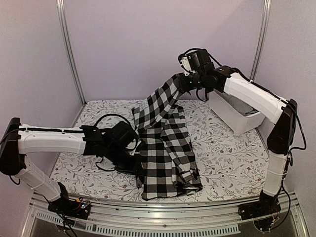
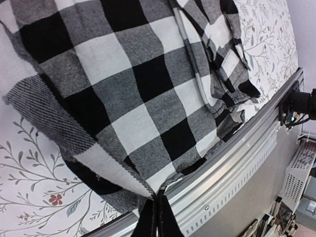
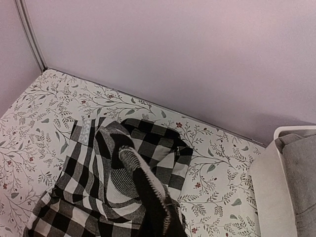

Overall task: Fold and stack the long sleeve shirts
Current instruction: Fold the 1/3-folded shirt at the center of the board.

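Note:
A black-and-white checked long sleeve shirt (image 1: 165, 148) lies down the middle of the table, and one end of it is pulled up toward the back. My right gripper (image 1: 182, 82) is high above the table's back, shut on that raised end. In the right wrist view the cloth (image 3: 123, 173) drapes from the gripper (image 3: 165, 223) and hides its fingers. My left gripper (image 1: 137, 159) is low at the shirt's left edge near the front, shut on the hem. In the left wrist view its fingertips (image 2: 148, 217) pinch the shirt's (image 2: 123, 89) edge.
A white bin (image 1: 231, 117) stands at the back right under the right arm, with grey cloth (image 1: 245, 107) in it. It also shows in the right wrist view, the bin (image 3: 269, 187) and the grey cloth (image 3: 301, 168). A metal rail (image 2: 232, 153) runs along the table's front edge.

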Controlling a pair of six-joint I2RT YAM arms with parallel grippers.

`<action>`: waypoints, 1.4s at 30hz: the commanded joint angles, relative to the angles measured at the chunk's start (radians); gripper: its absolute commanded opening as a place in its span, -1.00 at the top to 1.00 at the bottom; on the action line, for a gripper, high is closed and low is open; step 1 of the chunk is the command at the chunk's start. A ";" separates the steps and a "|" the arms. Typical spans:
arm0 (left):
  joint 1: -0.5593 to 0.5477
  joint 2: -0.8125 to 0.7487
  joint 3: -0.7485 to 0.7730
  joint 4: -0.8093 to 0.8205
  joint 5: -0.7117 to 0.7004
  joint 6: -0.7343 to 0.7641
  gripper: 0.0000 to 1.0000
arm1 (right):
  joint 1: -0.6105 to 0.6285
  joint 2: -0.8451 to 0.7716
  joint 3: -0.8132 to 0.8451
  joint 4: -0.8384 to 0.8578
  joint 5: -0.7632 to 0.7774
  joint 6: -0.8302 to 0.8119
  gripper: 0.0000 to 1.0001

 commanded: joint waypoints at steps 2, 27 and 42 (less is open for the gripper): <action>-0.031 0.076 0.088 -0.038 0.096 0.106 1.00 | -0.013 -0.109 -0.085 -0.020 0.101 -0.007 1.00; -0.071 0.349 0.309 -0.041 0.237 0.220 1.00 | -0.031 -0.240 -0.235 -0.048 0.217 0.039 1.00; -0.054 0.374 0.359 0.042 0.215 0.223 0.16 | -0.030 -0.226 -0.253 -0.057 0.131 0.067 1.00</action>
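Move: The left hand, pinching the shirt's left hem edge, has the lower middle strip some 9 cm to its right and 8 cm down; the folded sleeve's cuff is about 17 cm right, same depth. The right hand, holding the shirt's shoulder end, is some 30 cm above the upper end of the folded strip, with the laundry basket about 29 cm right, 5 cm ahead and 20 cm below. Both hands draw the held edge right about 8 cm; the left then dips, opens and releases the hem. ##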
